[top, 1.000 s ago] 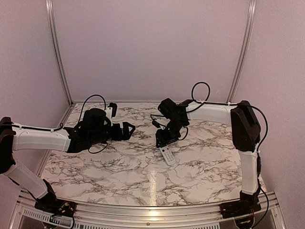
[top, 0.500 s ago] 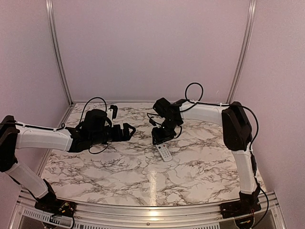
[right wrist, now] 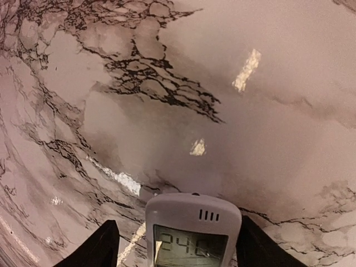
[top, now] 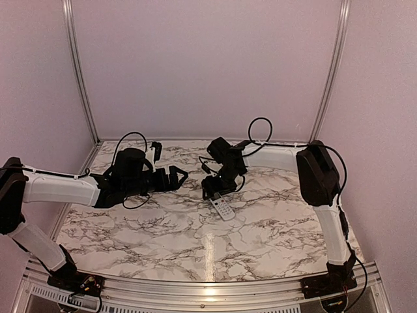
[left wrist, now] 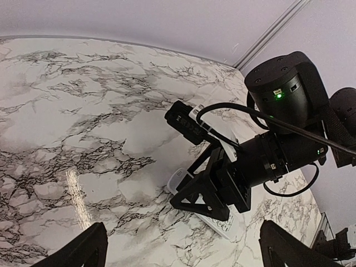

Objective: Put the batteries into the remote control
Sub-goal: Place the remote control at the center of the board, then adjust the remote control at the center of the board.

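Note:
The remote control [top: 223, 208] lies face up on the marble table, small and white, its lit screen showing digits. Its screen end [right wrist: 192, 222] sits between the fingers of my right gripper [top: 212, 191], which stands over it pointing down. The right gripper [right wrist: 177, 220] is open: there is a clear gap on the left side, and the right finger is close to the remote's edge. My left gripper [top: 177, 176] hovers open to the left, facing the right gripper, with nothing between its fingers. In the left wrist view the remote control [left wrist: 179, 181] pokes out from under the right gripper. The batteries are out of view.
The marble table [top: 150, 228] is bounded by purple walls at the back and both sides, with metal rails in the corners. The right arm's cable [top: 257, 130] loops above its wrist. The two grippers are a short distance apart near the table's middle.
The right arm has shifted left and a little back, and the remote has moved the same way with it. The right gripper's jaws have widened around the remote. The left arm has barely moved.

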Robot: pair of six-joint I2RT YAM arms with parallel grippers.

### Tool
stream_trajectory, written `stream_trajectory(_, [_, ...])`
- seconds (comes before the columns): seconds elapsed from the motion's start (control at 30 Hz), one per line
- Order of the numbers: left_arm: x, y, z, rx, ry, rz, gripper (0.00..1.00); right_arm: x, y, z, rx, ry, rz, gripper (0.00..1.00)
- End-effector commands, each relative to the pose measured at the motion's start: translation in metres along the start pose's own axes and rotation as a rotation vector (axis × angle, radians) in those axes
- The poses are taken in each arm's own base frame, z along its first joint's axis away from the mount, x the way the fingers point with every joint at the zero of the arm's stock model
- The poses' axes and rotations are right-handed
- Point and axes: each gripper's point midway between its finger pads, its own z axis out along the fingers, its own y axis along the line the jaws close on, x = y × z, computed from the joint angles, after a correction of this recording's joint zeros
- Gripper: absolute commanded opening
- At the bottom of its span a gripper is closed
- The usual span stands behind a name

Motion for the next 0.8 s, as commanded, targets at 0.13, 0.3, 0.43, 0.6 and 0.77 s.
stream_trajectory(0.13, [0.001, 0.0, -0.003, 0.017, 0.0, 0.003, 0.99, -0.02, 0.02, -0.05, -0.104, -0.152, -0.025, 0.87])
stream_trajectory(0.3, [0.0, 0.001, -0.007, 0.004, 0.006, 0.027, 0.99, -0.003, -0.011, -0.085, -0.084, -0.264, -0.033, 0.88])
stream_trajectory(0.43, [0.0, 0.001, -0.009, -0.009, 0.023, 0.049, 0.99, 0.011, -0.052, -0.098, -0.007, -0.313, 0.005, 0.9])
stream_trajectory(0.6, [-0.005, 0.001, -0.014, -0.031, 0.024, 0.081, 0.99, 0.029, -0.079, -0.085, 0.083, -0.286, 0.008, 0.9])
stream_trajectory(0.77, [-0.015, 0.001, -0.021, -0.057, 0.006, 0.114, 0.99, 0.046, -0.1, -0.063, 0.171, -0.239, 0.018, 0.89])
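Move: The remote control lies under the right gripper, its screen end between the already loosened fingers; its middle is about 4 cm back and 4 cm to the right of that hand, and roughly 1 cm lower. From the left hand, the remote's middle is some 14 cm to the right, about level with it in reach and roughly 15 cm below. Nothing else lies on the table near the remote. Up and to the right, away from the remote control: the right fingers spread from partly to almost wide open and come free of its screen end. The hand rises about 7 cm as it swings out, then sinks roughly 3 cm again, ending some 11 cm farther right, with the fingertips tilted a little forward. ##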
